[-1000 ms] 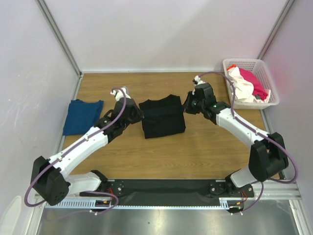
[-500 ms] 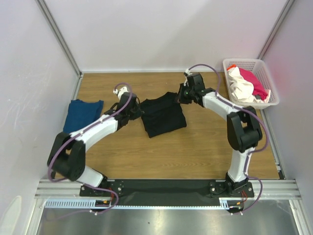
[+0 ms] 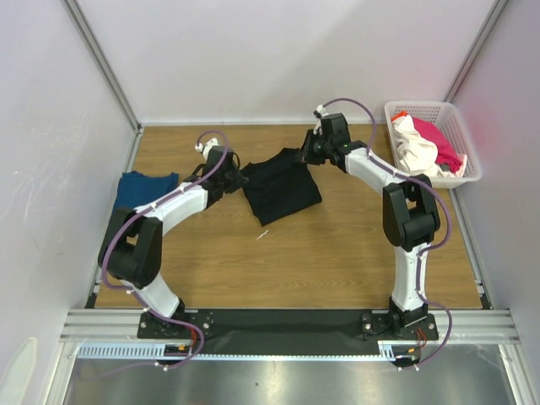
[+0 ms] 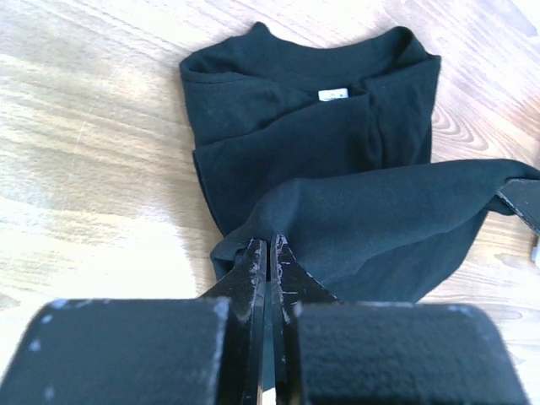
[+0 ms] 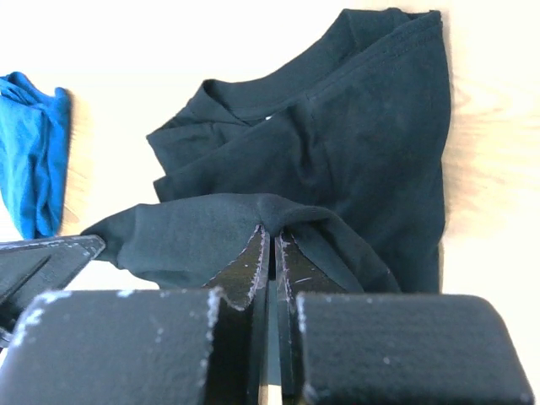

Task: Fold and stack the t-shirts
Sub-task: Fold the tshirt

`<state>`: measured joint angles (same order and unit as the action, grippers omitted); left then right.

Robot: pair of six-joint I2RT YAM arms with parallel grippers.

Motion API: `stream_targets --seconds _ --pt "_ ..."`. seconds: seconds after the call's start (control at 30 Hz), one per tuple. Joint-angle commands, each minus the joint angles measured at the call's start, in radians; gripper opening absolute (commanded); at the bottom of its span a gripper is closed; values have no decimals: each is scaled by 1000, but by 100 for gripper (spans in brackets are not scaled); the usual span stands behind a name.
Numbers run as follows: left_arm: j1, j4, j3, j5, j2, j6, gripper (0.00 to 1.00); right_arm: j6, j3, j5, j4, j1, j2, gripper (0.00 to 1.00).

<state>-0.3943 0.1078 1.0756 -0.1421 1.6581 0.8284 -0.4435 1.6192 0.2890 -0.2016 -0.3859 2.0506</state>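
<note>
The black t-shirt [image 3: 281, 187] lies folded mid-table, skewed, its hem lifted. My left gripper [image 3: 237, 180] is shut on its left hem corner; in the left wrist view the jaws [image 4: 271, 245] pinch black cloth [image 4: 337, 143], with a white tag [image 4: 333, 94] at the collar. My right gripper [image 3: 309, 156] is shut on the right hem corner, pinching the black t-shirt [image 5: 337, 143] at the jaw tips [image 5: 271, 232]. A dark blue t-shirt [image 3: 142, 194] lies folded at the left, also seen as the dark blue t-shirt [image 5: 34, 152]. White [image 3: 415, 150] and pink-red [image 3: 439, 143] t-shirts sit in the basket.
A white lattice basket [image 3: 460, 126] stands at the back right corner. A small white scrap [image 3: 262, 234] lies on the wood in front of the black shirt. White walls close the table at back and sides.
Both grippers have moved toward the back of the table with the black shirt's corners, lowering its hem toward the collar. The shirt has rotated and shifted; a white scrap now shows in front of it.
</note>
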Motion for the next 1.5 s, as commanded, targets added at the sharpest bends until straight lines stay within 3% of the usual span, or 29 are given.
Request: stream_targets --seconds 0.0,0.47,0.87,0.93,0.97,1.0,1.07,1.1,1.2,1.4,1.47 --pt "6 -53 40 32 -3 -15 0 8 33 27 37 2 -7 0" --pt "29 -13 79 -11 -29 -48 0 40 -27 -28 51 12 -55 0" --pt "45 -27 174 26 121 -40 0 121 263 58 -16 15 157 0" --pt "52 12 226 7 169 -41 1 124 298 64 -30 16 192 16" --pt "57 23 240 9 180 -35 4 124 324 71 -30 19 200 30" --pt "69 38 268 4 187 -28 14 124 337 81 -30 21 206 56" --pt "80 50 277 6 184 -25 29 130 381 88 -50 22 204 69" --pt "86 64 287 -16 174 -28 55 134 393 88 -59 25 192 72" --pt "89 78 299 -42 114 -77 83 152 424 67 -104 25 162 82" --pt "77 78 219 -16 -38 -173 93 160 285 -30 -177 25 25 89" --pt "46 67 181 50 -76 -192 91 149 106 -60 -109 25 -44 82"
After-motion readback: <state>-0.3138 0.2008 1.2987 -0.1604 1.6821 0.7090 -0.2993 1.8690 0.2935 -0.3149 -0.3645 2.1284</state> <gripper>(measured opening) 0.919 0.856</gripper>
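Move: Each hand already holds a corner of the black shirt's near hem, raised over the shirt. The collar's middle lies about 8 cm ahead and 7 cm right of the left hand, and about 3 cm ahead and 8 cm left of the right hand, some 5 cm below both. From the left hand, the shirt's near fold is about 8 cm back and 12 cm right, a white scrap 14 cm back and 5 cm right, and the blue folded shirt 27 cm left and 5 cm back. Forward go both hands after a short pause, about 5 cm in a low arc that dips at the end, carrying the pinched hem towards the collar. There both grippers open wide and let go of the corners. The left hand then rises about 6 cm while veering left, and the right lifts some 4 cm and eases slightly back. ##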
